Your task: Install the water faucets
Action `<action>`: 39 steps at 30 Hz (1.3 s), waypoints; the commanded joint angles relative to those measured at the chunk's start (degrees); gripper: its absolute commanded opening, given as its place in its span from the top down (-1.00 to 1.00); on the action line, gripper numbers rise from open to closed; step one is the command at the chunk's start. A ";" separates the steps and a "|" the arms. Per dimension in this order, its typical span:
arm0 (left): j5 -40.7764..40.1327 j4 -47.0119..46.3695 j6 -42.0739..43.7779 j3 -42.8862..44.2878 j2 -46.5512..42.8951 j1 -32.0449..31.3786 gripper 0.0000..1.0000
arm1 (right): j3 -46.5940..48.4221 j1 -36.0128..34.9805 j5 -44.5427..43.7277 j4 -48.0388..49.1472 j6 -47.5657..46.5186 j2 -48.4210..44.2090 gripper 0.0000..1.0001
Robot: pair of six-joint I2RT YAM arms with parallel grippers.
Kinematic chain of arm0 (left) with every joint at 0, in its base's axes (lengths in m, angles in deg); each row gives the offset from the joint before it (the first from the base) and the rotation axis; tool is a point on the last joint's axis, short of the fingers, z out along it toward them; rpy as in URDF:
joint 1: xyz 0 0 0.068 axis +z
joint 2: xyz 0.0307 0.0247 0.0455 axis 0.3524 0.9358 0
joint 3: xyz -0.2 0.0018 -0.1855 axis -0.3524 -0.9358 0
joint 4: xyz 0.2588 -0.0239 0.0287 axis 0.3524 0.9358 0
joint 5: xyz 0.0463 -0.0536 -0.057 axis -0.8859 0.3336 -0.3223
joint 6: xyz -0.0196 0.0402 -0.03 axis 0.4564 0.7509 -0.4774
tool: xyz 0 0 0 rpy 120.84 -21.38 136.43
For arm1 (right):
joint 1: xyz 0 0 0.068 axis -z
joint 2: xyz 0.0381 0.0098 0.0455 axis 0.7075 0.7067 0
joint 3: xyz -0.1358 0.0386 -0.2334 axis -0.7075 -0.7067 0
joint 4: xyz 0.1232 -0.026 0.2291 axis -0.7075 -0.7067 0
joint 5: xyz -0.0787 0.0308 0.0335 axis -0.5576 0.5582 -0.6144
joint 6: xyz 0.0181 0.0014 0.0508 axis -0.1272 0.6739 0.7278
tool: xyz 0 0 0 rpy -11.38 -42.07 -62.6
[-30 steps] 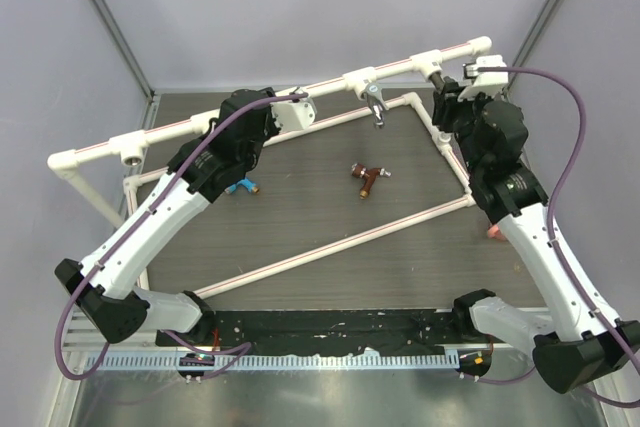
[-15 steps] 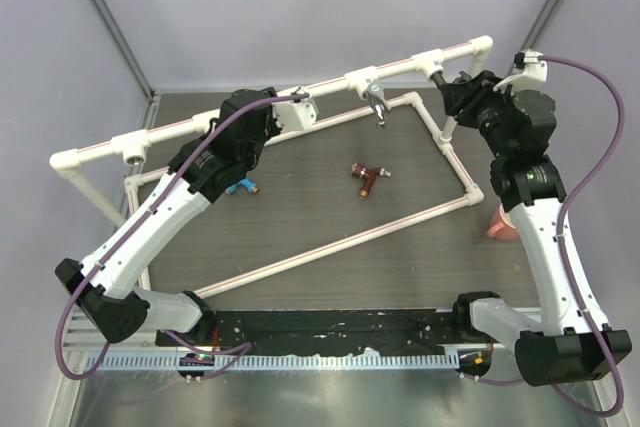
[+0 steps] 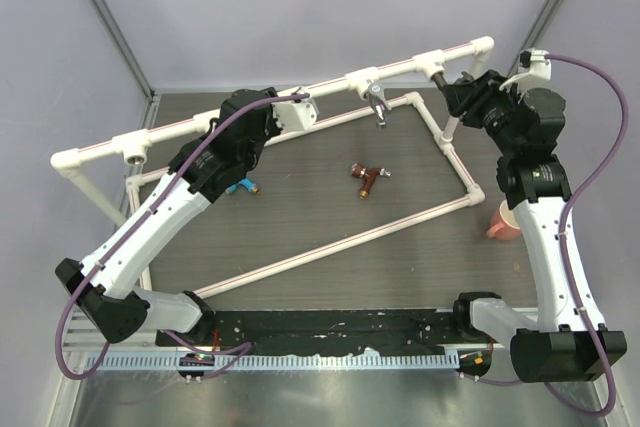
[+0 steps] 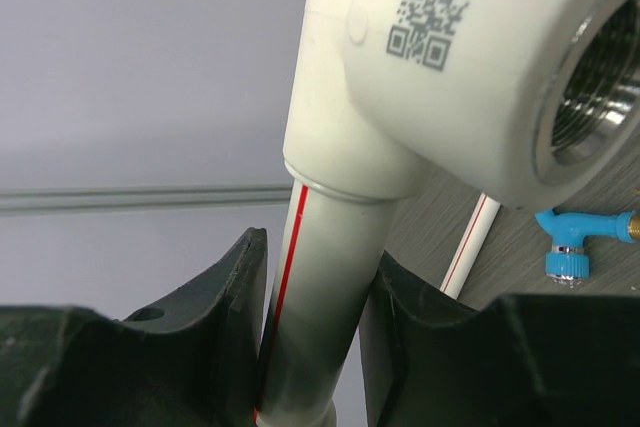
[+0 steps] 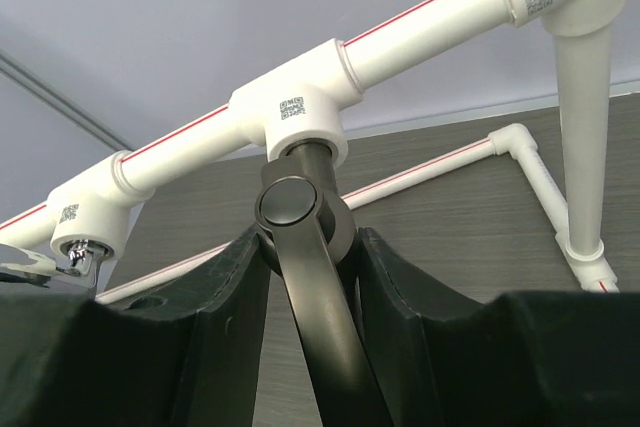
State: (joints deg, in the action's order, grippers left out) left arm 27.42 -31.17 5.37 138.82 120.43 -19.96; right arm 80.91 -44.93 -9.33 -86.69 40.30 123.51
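Observation:
My right gripper is shut on the dark faucet, whose upper end sits in a white tee of the top pipe. From above, this faucet hangs near the rail's right end. The chrome faucet hangs from the middle tee. A red-brown faucet lies loose on the dark table. The blue faucet lies beside my left arm and also shows in the left wrist view. My left gripper is shut on the white pipe just below an empty threaded tee socket.
The white pipe frame runs round the dark table, with a raised rail across the back and another empty tee at its left end. A pink cup stands by the right arm. Grey walls close in behind and at both sides.
The right wrist has turned and swung to the right while keeping its hold on the dark faucet. The left arm and the loose faucets have stayed where they were.

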 commanded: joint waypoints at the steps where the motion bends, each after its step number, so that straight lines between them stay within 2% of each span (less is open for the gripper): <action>1: 1.36 0.87 -9.03 -0.21 -1.17 -1.41 1.00 | 3.02 2.01 -3.99 12.68 -5.84 -4.58 0.07; 8: 1.36 0.69 -9.03 -0.03 -0.73 -1.33 0.99 | 0.56 2.01 -2.49 16.81 -12.52 -8.98 -0.12; 19: 1.18 0.52 -9.03 0.23 -0.47 -1.33 1.00 | -4.18 2.01 -1.00 16.20 -20.52 -13.01 -0.16; 22: 1.18 0.43 -9.30 0.67 -0.38 -1.32 0.90 | -6.46 2.01 -1.87 17.41 -20.79 -15.12 -0.17; 28: 2.06 -1.76 -12.11 2.60 -1.25 -1.32 0.38 | -14.64 1.58 -9.51 24.27 -23.68 -24.61 -0.19; 29: 2.23 -2.73 -12.46 2.78 -1.61 -1.32 0.12 | -15.17 1.14 -11.26 24.54 -24.30 -26.45 -0.20; 31: 2.50 -5.36 -13.95 3.30 -2.84 -1.32 -0.15 | -17.28 0.26 -12.59 26.29 -25.96 -28.66 -0.21; 32: 3.11 -5.81 -14.83 4.18 -3.19 -1.41 -0.41 | -18.15 -0.09 -13.12 27.00 -25.98 -29.54 -0.22; 33: 3.37 -6.42 -16.40 4.88 -3.89 -1.33 -0.52 | -19.99 -0.10 -13.12 27.70 -27.80 -31.90 -0.25; 35: 4.34 -7.13 -18.69 7.24 -4.68 -1.32 -0.68 | -22.28 -2.90 -13.12 30.25 -31.14 -34.45 -0.37; 39: 6.02 -9.58 -25.80 10.95 -6.53 -1.33 -0.89 | -29.40 -5.36 -13.12 34.30 -35.46 -41.75 -0.54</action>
State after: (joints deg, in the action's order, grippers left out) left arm 31.53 -33.01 -10.83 144.22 118.44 -21.17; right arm 56.16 -48.08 -20.59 -58.82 11.12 85.59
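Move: The right fingers still pinch the dark faucet, its middle about 2 cm ahead and 1 cm left of the hand. Its tee is roughly 6 cm ahead and 4 cm left, the rail's corner elbow some 8 cm ahead and 5 cm right, and the chrome faucet about level and 13 cm left. The left fingers still grip the white rail right at the hand point, with the third tee around 6 cm right and 2 cm ahead of that hand. The right fingers open and let go of the dark faucet at once; the hand lifts about 11 cm while drawing back, dips a few centimetres, then pulls away from the rail until it is some 17 cm back, tipping its fingers steeply upward and spreading them wider. The left hand keeps hold of the white rail until near the end, then opens wide and rises off it about 5 cm, rolling some 20 degrees so that its right side lifts. ##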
